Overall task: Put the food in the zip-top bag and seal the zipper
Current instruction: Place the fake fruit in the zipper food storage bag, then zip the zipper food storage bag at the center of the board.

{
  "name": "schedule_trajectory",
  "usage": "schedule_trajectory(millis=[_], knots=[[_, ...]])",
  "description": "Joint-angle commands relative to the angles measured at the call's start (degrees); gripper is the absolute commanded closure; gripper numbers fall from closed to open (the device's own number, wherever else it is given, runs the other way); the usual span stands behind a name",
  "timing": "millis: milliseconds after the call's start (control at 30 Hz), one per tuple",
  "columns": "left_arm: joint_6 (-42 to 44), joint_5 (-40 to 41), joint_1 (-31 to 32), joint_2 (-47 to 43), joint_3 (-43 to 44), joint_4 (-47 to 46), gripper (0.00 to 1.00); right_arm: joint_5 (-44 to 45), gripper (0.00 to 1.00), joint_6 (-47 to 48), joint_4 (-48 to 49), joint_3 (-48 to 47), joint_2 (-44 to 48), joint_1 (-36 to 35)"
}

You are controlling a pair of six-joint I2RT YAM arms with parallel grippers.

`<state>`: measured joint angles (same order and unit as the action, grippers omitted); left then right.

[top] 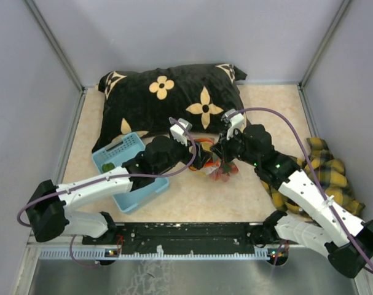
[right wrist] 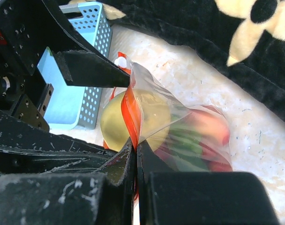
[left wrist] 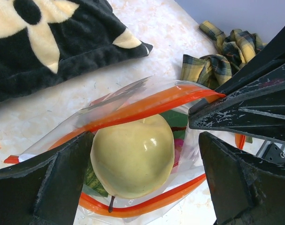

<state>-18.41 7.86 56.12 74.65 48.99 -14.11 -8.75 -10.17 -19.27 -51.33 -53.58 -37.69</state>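
Note:
The clear zip-top bag (right wrist: 194,126) lies on the table in front of the pillow, with red and green food showing through it. Its mouth gapes, and the red zipper (left wrist: 147,105) arches over a yellow pear-like fruit (left wrist: 133,157) sitting in the opening. My left gripper (left wrist: 142,185) is open, one finger on each side of that fruit, with a gap on the right. My right gripper (right wrist: 136,147) is shut on the zipper strip at one end of the mouth and holds that edge up. From above, both grippers meet over the bag (top: 215,169).
A light blue basket (top: 128,175) stands left of the bag, under the left arm, with a small green piece (top: 107,166) inside. A black flowered pillow (top: 174,98) fills the back. A plaid cloth (top: 324,175) lies on the right, under the right arm.

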Motion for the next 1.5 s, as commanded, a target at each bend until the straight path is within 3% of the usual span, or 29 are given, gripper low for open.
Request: schedule_trajectory(millis=[0, 500, 767, 933, 1467], knots=[[-1.9, -1.1, -0.2, -2.7, 0.4, 0.9, 0.00, -0.1, 1.00, -0.4, 6.0, -0.2, 1.7, -0.2], [-6.5, -2.5, -0.2, -9.3, 0.7, 7.3, 0.00, 0.2, 1.00, -0.5, 6.1, -0.3, 1.8, -0.2], [-16.3, 7.6, -0.2, -16.1, -3.8, 18.7, 0.00, 0.0, 1.00, -0.5, 6.7, -0.1, 1.5, -0.2], [-20.9, 9.9, -0.3, -17.1, -7.6, 19.6, 0.11, 0.1, 1.00, -0.5, 6.5, -0.2, 1.6, -0.1], [-19.9, 6.5, -5.9, -6.8, -7.1, 10.5, 0.45, 0.3, 1.00, -0.2, 5.7, -0.3, 2.2, -0.1]])
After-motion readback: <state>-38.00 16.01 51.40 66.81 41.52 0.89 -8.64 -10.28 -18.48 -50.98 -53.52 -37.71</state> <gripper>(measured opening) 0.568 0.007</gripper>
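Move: The white zip slider at the bag's left corner lies about 7 cm ahead of the left hand, 7 cm to its left and 4 cm lower. The yellow fruit sits in the bag mouth just beyond the open left fingers, 3 cm ahead and 3 cm down. The right hand's grip on the zipper is roughly 4 cm ahead and 5 cm to the right. From the right hand, the slider is some 12 cm left, 3 cm ahead and 4 cm down. Draw the left gripper off the yellow fruit, up and back about 3 cm, then swing it left and sink it to the bag's left corner, ending some 8 cm left and 6 cm lower, with a last small reach forward. Turn it about 20 degrees counter-clockwise, tip the fingers down, and narrow them to just over half open beside the rim. Keep the right gripper still, shut on the zipper. ##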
